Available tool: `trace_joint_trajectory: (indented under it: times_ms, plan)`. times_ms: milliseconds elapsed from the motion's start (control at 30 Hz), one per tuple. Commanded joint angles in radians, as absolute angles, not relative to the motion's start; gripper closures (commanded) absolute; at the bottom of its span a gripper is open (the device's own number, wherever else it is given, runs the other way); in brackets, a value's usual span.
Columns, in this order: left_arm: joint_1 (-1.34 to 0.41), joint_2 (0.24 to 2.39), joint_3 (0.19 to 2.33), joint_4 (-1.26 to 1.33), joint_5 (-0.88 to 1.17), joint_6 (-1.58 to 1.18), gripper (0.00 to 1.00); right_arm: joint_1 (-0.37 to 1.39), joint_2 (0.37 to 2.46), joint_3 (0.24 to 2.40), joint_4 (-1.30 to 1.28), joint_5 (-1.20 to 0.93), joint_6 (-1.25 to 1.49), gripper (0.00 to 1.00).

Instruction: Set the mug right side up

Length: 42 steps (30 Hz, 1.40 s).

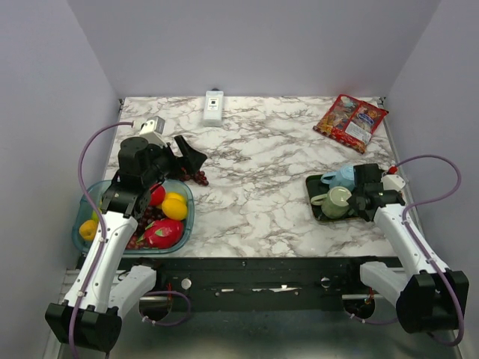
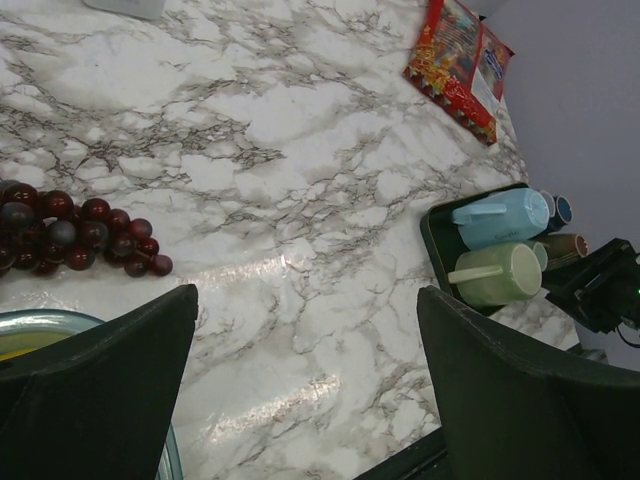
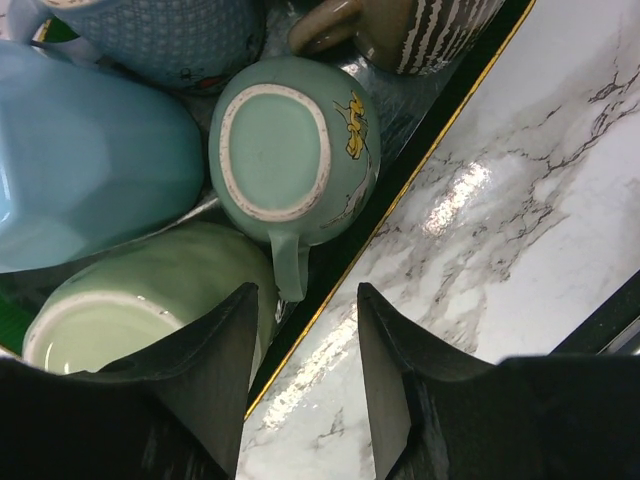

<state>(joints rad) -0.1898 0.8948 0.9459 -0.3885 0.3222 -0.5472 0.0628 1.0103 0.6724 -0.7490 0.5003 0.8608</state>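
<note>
The mug (image 3: 285, 150) is teal with a small yellow drawing and stands upside down in the dark tray (image 3: 400, 180), its pale base facing up. Its handle (image 3: 290, 262) points toward my right gripper (image 3: 305, 290). That gripper hovers just above with its jaws partly apart. The handle's end reaches barely between the fingertips, nearer the left finger (image 3: 225, 340), and nothing is clamped. In the top view the right gripper (image 1: 359, 196) covers this mug. My left gripper (image 1: 187, 157) stands wide open over bare marble, far from the tray (image 2: 432, 230).
Crowding the teal mug are a light blue mug (image 3: 90, 160) on its side, a green mug (image 3: 150, 300), a brown striped mug (image 3: 420, 25) and a blue patterned mug (image 3: 170, 30). A fruit bowl (image 1: 82, 224), grapes (image 1: 196, 177), a snack packet (image 1: 350, 122) and a white device (image 1: 214, 107) lie elsewhere.
</note>
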Motion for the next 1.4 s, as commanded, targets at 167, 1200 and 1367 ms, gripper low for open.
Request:
trace_joint_trajectory:
  times_ms: [167,1200,1367]
  plan:
    - [-0.184,0.925,0.916,-0.356,0.318,-0.548,0.01,0.023,1.038,0.64,-0.663,0.485,0.822,0.53]
    - [-0.184,0.91,0.894,-0.388,0.293,-0.528,0.01,-0.037,1.132,0.667,-0.595,0.348,0.762,0.99]
    - [-0.186,0.907,0.894,-0.39,0.298,-0.532,0.01,-0.037,1.075,0.701,-0.638,0.359,0.744,0.99]
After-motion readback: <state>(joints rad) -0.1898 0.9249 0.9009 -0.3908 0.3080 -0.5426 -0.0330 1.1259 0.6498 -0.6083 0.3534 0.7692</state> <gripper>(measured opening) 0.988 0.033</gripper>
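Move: The upturned pale-green mug in the tray is about 4 cm ahead of the right hand, 4 cm to its right and 3 cm below; its handle comes back towards the hand, some 2 cm ahead, straight in line and 3 cm down. The big green mug lies about 5 cm ahead and 5 cm left, the light-blue mug roughly 12 cm ahead and 2 cm left, the striped brown mug 4 cm ahead and 13 cm right. From the left hand, the pale-green mug is about 55 cm right, 2 cm back and 23 cm lower. The right fingers, half open at first, shut on the handle of the upturned pale-green mug and pinch it near their tips. To get there the hand sinks about 3 cm and eases 2 cm forward between mug and big green mug, tilting only some 5 degrees; most of the closing comes once it is down. The left hand, empty and wide open, merely lowers about 3 cm. ##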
